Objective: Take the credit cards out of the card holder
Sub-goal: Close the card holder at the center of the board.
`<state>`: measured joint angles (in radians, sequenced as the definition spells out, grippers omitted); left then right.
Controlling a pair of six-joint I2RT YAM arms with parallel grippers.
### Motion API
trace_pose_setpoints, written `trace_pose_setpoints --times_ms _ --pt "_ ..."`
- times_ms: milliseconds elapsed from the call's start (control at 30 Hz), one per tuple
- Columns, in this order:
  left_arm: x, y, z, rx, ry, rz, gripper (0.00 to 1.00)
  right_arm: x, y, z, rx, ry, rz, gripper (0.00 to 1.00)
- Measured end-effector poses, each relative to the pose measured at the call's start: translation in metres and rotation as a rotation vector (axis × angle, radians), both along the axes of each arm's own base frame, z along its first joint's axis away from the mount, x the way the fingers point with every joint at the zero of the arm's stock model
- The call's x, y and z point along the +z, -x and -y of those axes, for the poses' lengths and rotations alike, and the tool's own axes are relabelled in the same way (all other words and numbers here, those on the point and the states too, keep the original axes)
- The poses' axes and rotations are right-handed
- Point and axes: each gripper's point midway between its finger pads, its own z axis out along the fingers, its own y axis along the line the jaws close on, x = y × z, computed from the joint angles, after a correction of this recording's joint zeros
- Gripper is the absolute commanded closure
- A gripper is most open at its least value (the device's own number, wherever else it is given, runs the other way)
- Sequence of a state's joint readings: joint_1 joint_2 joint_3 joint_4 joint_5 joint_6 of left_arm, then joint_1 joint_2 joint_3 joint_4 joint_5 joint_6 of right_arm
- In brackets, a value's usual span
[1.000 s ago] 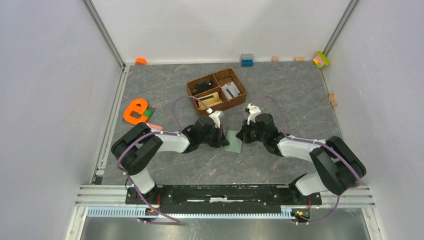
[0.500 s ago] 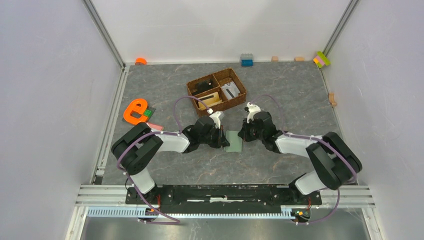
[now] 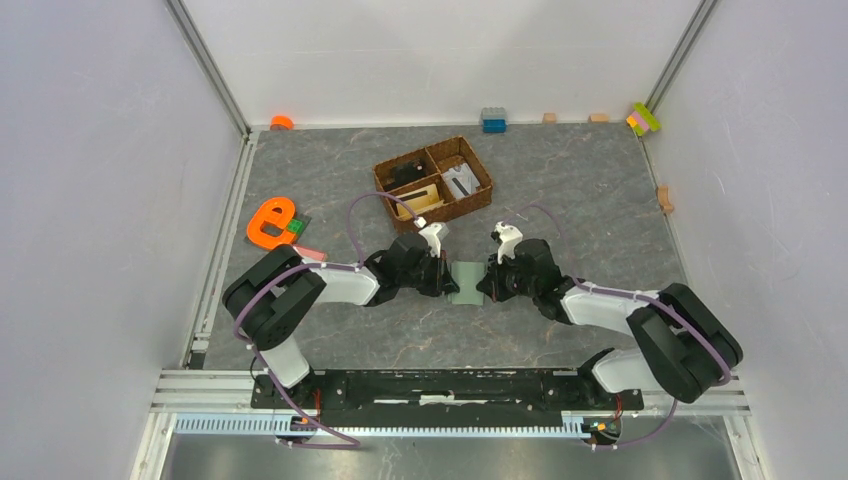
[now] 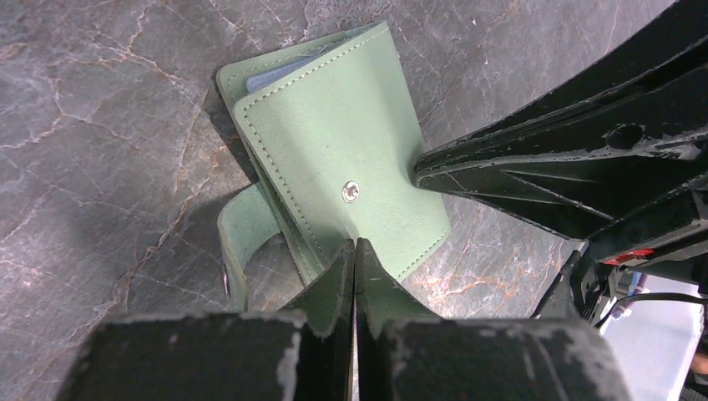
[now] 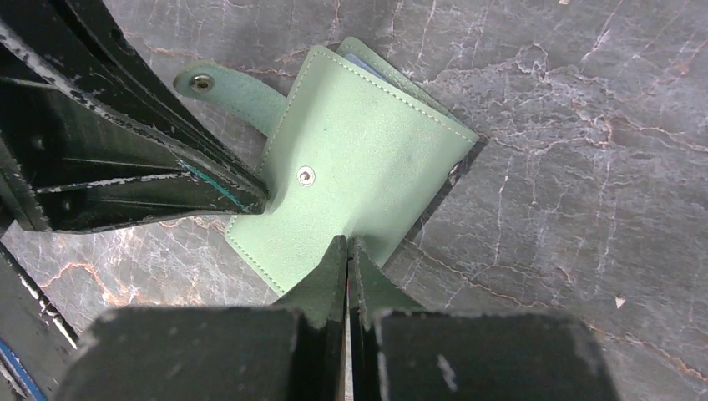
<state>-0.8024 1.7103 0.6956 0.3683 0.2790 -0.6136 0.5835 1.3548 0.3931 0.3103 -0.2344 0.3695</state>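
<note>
The card holder (image 3: 466, 282) is a sage-green wallet lying folded on the grey marble floor between my two arms. Its snap strap (image 5: 225, 92) is undone and sticks out to one side. A pale blue sliver of lining (image 4: 275, 77) shows at its open edge. The credit cards are hidden. My left gripper (image 4: 355, 244) is shut, its tip resting on the wallet's left edge (image 4: 351, 159). My right gripper (image 5: 346, 241) is also shut, its tip on the opposite edge (image 5: 359, 184). Neither has anything between its fingers.
A brown wicker divided basket (image 3: 478, 162) stands just behind the wallet, with small items in it. An orange letter-e shape (image 3: 270, 222) lies at the left by the wall. A blue block (image 3: 493, 120) and coloured blocks (image 3: 643, 118) line the back wall.
My right gripper has moved nearer, from beside the wallet's far right corner onto its right edge. The left gripper and the wallet have stayed put.
</note>
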Motion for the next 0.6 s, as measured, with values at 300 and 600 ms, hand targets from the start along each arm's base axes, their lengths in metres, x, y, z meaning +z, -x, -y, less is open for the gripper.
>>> trace_pose_setpoints --times_ms 300,600 --pt "0.006 0.002 -0.002 -0.003 0.003 -0.002 0.89 0.046 -0.014 0.011 -0.072 -0.036 0.172 0.86" --pt "0.073 0.005 -0.012 0.015 0.107 0.131 0.52 0.095 -0.03 0.056 -0.283 -0.015 0.416 0.53"
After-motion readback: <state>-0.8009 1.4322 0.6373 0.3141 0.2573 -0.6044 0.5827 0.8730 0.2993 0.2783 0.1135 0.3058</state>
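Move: The card holder, folded shut with its snap strap undone, lies under both shut grippers. Its middle is about 3 cm to the left hand's right, 1 cm ahead and 2 cm below. From the right hand it is some 3 cm left, 1 cm ahead and 2 cm down. The basket stands about 20 cm ahead of the left hand and 4 cm to its left, the pink box some 30 cm left and 6 cm ahead. The folded card holder is let go from both sides: the left fingertips lift off its left part, rising nearly straight up about 7 cm. The right fingertips leave its right part, climbing some 9 cm while swinging right and a little forward, the fingers tipping up about 25 degrees and turning clockwise. Both grippers open part-way as they rise. ##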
